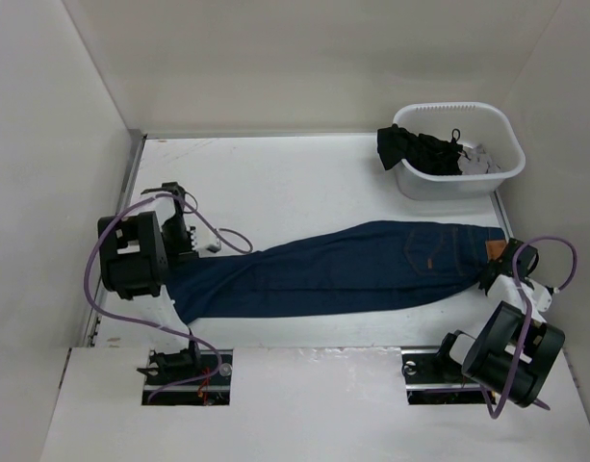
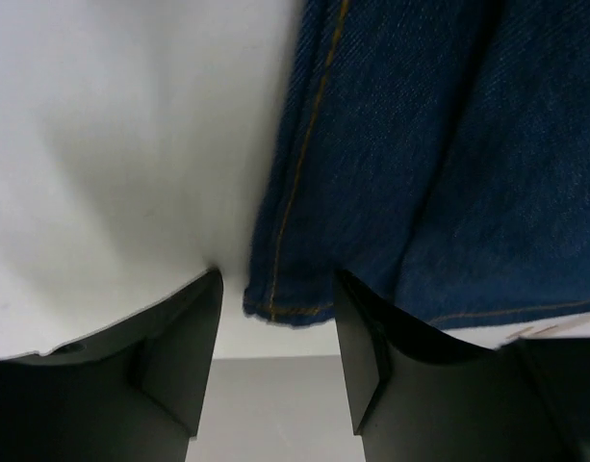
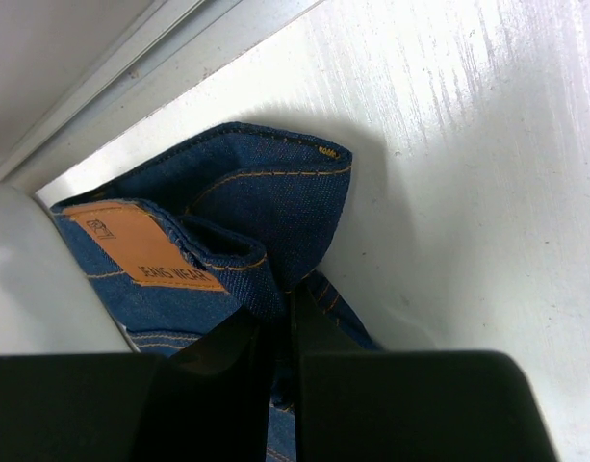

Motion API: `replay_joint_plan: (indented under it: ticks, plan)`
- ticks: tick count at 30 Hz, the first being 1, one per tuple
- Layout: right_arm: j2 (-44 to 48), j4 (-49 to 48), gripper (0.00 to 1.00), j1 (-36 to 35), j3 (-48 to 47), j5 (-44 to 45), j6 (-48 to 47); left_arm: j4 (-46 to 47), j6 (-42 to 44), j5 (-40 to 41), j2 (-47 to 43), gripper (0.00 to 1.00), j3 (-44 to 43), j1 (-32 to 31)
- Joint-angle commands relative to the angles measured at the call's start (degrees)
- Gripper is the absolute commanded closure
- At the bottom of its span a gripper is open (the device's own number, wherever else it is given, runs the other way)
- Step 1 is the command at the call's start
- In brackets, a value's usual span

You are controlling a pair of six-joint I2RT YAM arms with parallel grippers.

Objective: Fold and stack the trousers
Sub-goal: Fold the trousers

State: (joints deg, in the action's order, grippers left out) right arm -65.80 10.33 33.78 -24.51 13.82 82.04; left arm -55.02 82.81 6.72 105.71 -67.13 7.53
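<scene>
The trousers (image 1: 343,269) are dark navy jeans lying folded lengthwise across the table, waistband at the right, leg hems at the left. My left gripper (image 1: 184,252) is open at the hem end; in the left wrist view its jaws straddle the hem corner (image 2: 285,303) without closing on it. My right gripper (image 1: 495,272) is shut on the waistband; the right wrist view shows the denim fold (image 3: 275,241) pinched between the jaws, beside the tan patch (image 3: 141,245).
A white basket (image 1: 497,178) with black garments (image 1: 424,149) stands at the back right, close to the waistband. White walls enclose the table on three sides. A metal rail (image 3: 131,58) runs along the right edge near my right gripper.
</scene>
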Motion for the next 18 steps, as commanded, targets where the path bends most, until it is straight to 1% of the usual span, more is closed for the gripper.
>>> replay_joint_plan:
  ticks: [1, 5, 8, 9, 10, 11, 13, 16, 18]
  plan:
    - [-0.2, -0.6, 0.91, 0.7, -2.6, 2.8, 0.0, 6.0, 1.5, 3.1, 1.8, 0.53, 3.2, -1.2]
    - [0.5, 0.6, 0.91, 0.7, -2.8, 3.8, 0.7, 13.9, 0.5, 6.4, 4.9, 0.56, 4.9, -1.7]
    - [0.2, 1.1, 0.91, 0.5, -3.5, 4.2, 0.7, 18.8, -1.3, 8.3, 7.8, 0.88, 3.7, -0.5]
    - [0.0, 1.1, 0.91, 0.5, -3.7, 4.3, 0.8, 20.6, -2.0, 8.3, 8.4, 0.93, 2.9, -0.1]
    - [-0.4, 1.0, 0.92, 0.4, -3.9, 4.5, 1.2, 22.4, -2.6, 8.0, 8.6, 0.97, 1.8, 0.1]
    - [-0.8, 0.8, 0.92, 0.0, -4.1, 4.5, 1.8, 24.8, -3.4, 7.7, 9.0, 0.99, 0.5, 0.2]
    - [-2.2, 0.3, 0.94, -1.7, -4.6, 4.3, 3.3, 29.2, -5.0, 7.3, 10.5, 1.00, -3.2, 0.3]
    - [-4.6, -0.3, 0.94, -5.2, -6.3, 4.5, 4.7, 30.9, -7.7, 7.3, 13.2, 1.00, -9.6, 0.4]
    - [-6.7, -1.6, 0.94, -7.0, -7.9, 4.2, 4.7, 31.6, -9.4, 7.2, 14.5, 0.95, -12.9, 0.5]
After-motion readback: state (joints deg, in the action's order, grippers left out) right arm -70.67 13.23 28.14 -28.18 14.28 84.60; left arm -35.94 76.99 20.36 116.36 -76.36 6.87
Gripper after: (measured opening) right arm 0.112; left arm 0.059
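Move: The trousers' far leg-end corner lies almost between the left hand's open fingers, about 2 cm to its left, 1 cm ahead and 1 cm below. The near leg-end corner is some 17 cm back and 4 cm right of that hand, also on the table. The right hand already holds the waistband: the far leg-end corner lies about 86 cm to its left, 4 cm ahead and 3 cm below, and the brown label straight ahead about 6 cm, 1 cm lower. Edging left close to the table, the left hand shuts its fingers on the far leg-end corner, then sweeps forward with gathering speed, about 10 cm forward and 5 cm left in all, its fingertips tilting left and then forward some 25 degrees. The right hand keeps its pinch on the waistband and late on follows about 2 cm forward and left. ##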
